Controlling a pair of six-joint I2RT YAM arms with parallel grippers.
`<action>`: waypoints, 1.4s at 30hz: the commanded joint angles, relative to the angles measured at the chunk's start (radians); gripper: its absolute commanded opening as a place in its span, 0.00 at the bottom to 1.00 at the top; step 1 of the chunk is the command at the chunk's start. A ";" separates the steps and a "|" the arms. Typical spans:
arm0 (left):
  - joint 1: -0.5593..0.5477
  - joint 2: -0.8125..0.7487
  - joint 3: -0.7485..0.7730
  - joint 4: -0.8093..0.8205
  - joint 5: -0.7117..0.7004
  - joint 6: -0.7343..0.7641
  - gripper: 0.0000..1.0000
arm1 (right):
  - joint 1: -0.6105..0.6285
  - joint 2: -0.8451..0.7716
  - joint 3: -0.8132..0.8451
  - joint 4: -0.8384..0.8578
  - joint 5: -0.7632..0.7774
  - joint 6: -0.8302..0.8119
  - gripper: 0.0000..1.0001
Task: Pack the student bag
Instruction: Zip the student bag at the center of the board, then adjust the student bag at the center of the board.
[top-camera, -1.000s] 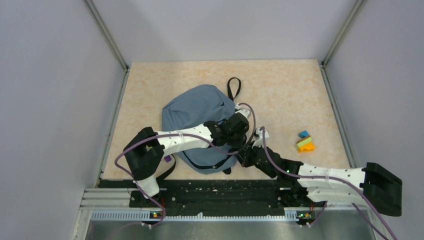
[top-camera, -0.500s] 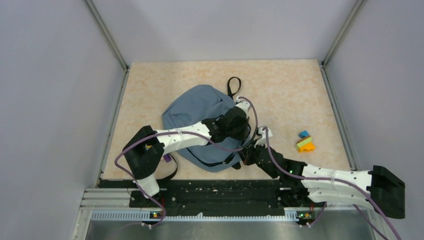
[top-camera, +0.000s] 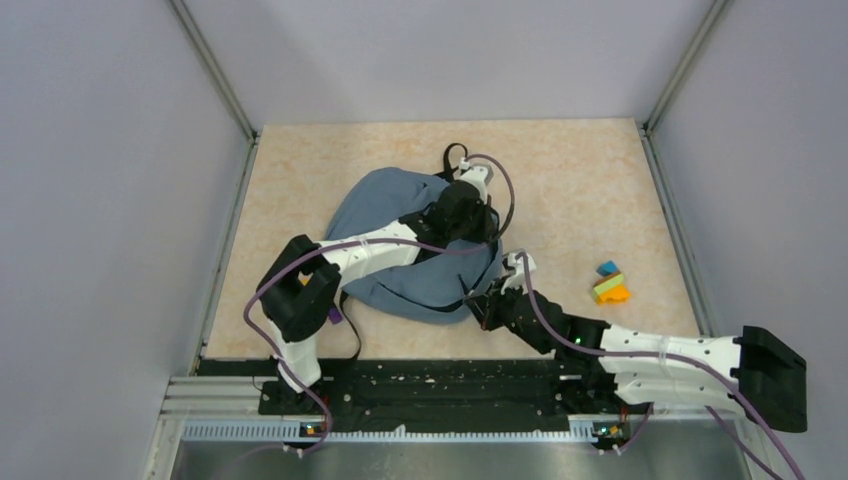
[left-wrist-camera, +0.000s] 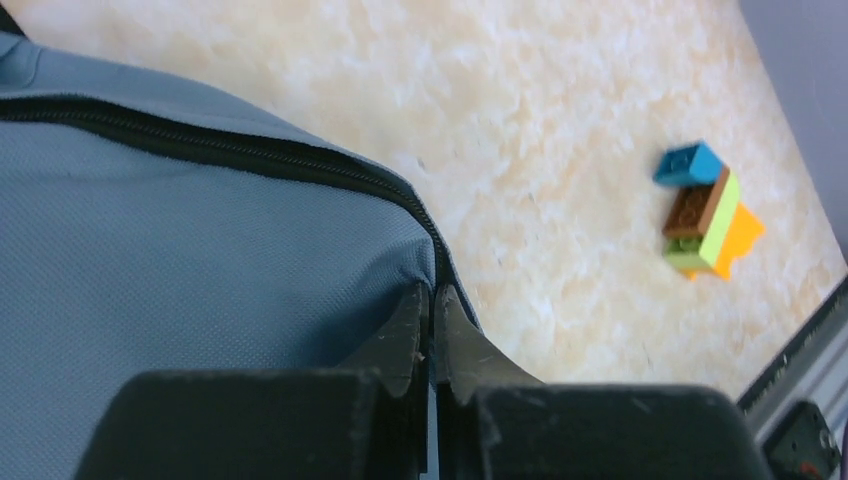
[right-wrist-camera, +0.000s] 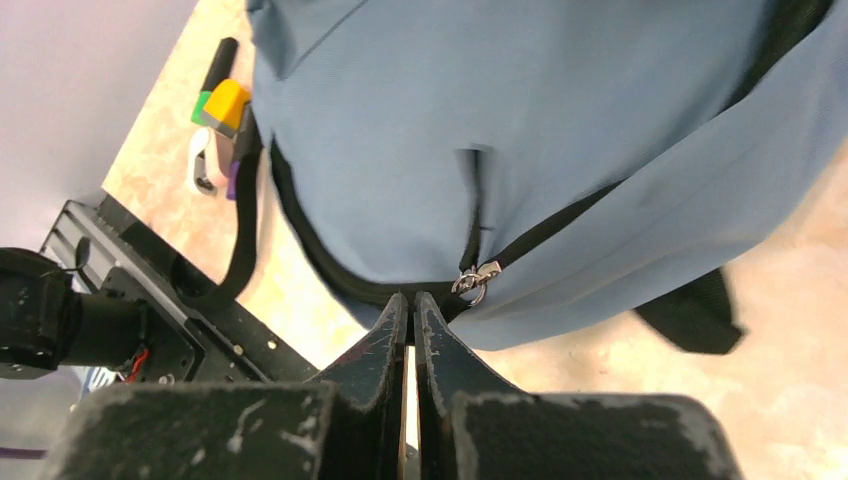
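Observation:
The student bag (top-camera: 385, 205), a grey-blue backpack, lies in the middle of the table, stretched between both arms. My left gripper (top-camera: 487, 238) is over its right far side. In the left wrist view that gripper (left-wrist-camera: 433, 292) is shut on the bag's (left-wrist-camera: 200, 260) edge, where the black zipper (left-wrist-camera: 250, 150) runs into the jaws. My right gripper (top-camera: 484, 304) is at the bag's near edge. Seen from the right wrist, it (right-wrist-camera: 409, 298) is shut on the black zipper band of the bag (right-wrist-camera: 450, 90), just left of the metal zipper pull (right-wrist-camera: 474, 281).
A small stack of coloured blocks (top-camera: 610, 285) lies on the table to the right, also in the left wrist view as blocks (left-wrist-camera: 705, 215). Small yellow, green and purple items (right-wrist-camera: 222, 105) lie by the bag's strap near the left arm's base. Walls enclose the table.
My left gripper has moved toward the far side, drawing the bag's edge with it, and the bag has spread wider. The right gripper has stayed at the near edge.

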 joint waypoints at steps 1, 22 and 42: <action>0.057 0.023 0.121 0.279 -0.120 0.062 0.00 | 0.048 0.008 0.064 0.050 -0.146 -0.003 0.00; 0.076 -0.193 0.050 0.126 -0.104 0.219 0.81 | -0.180 -0.034 0.251 -0.379 -0.042 -0.066 0.80; 0.199 -0.541 -0.272 -0.170 -0.127 0.133 0.86 | -0.557 0.219 0.185 -0.126 -0.357 -0.052 0.82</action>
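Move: The left hand, shut on the zip at the bag's right edge, has the student bag's middle about 15 cm to its left, roughly level fore and aft and 8 cm lower; the bag's top loop is some 16 cm ahead and 7 cm left. The right hand grips the near right corner, with the bag's right edge about 8 cm ahead, 6 cm right and a little below; the metal zip ring is 3 cm straight ahead. Both grips let go of the bag. The left first draws the zip edge forward about 4 cm, opens, rises clear, arcs left over the bag and sinks partway, ending about 16 cm left above its middle, turned slightly counter-clockwise. The right opens, lifts slightly, swings forward and right, then sinks with fingers wide and tipping down to the right edge, easing back left. ##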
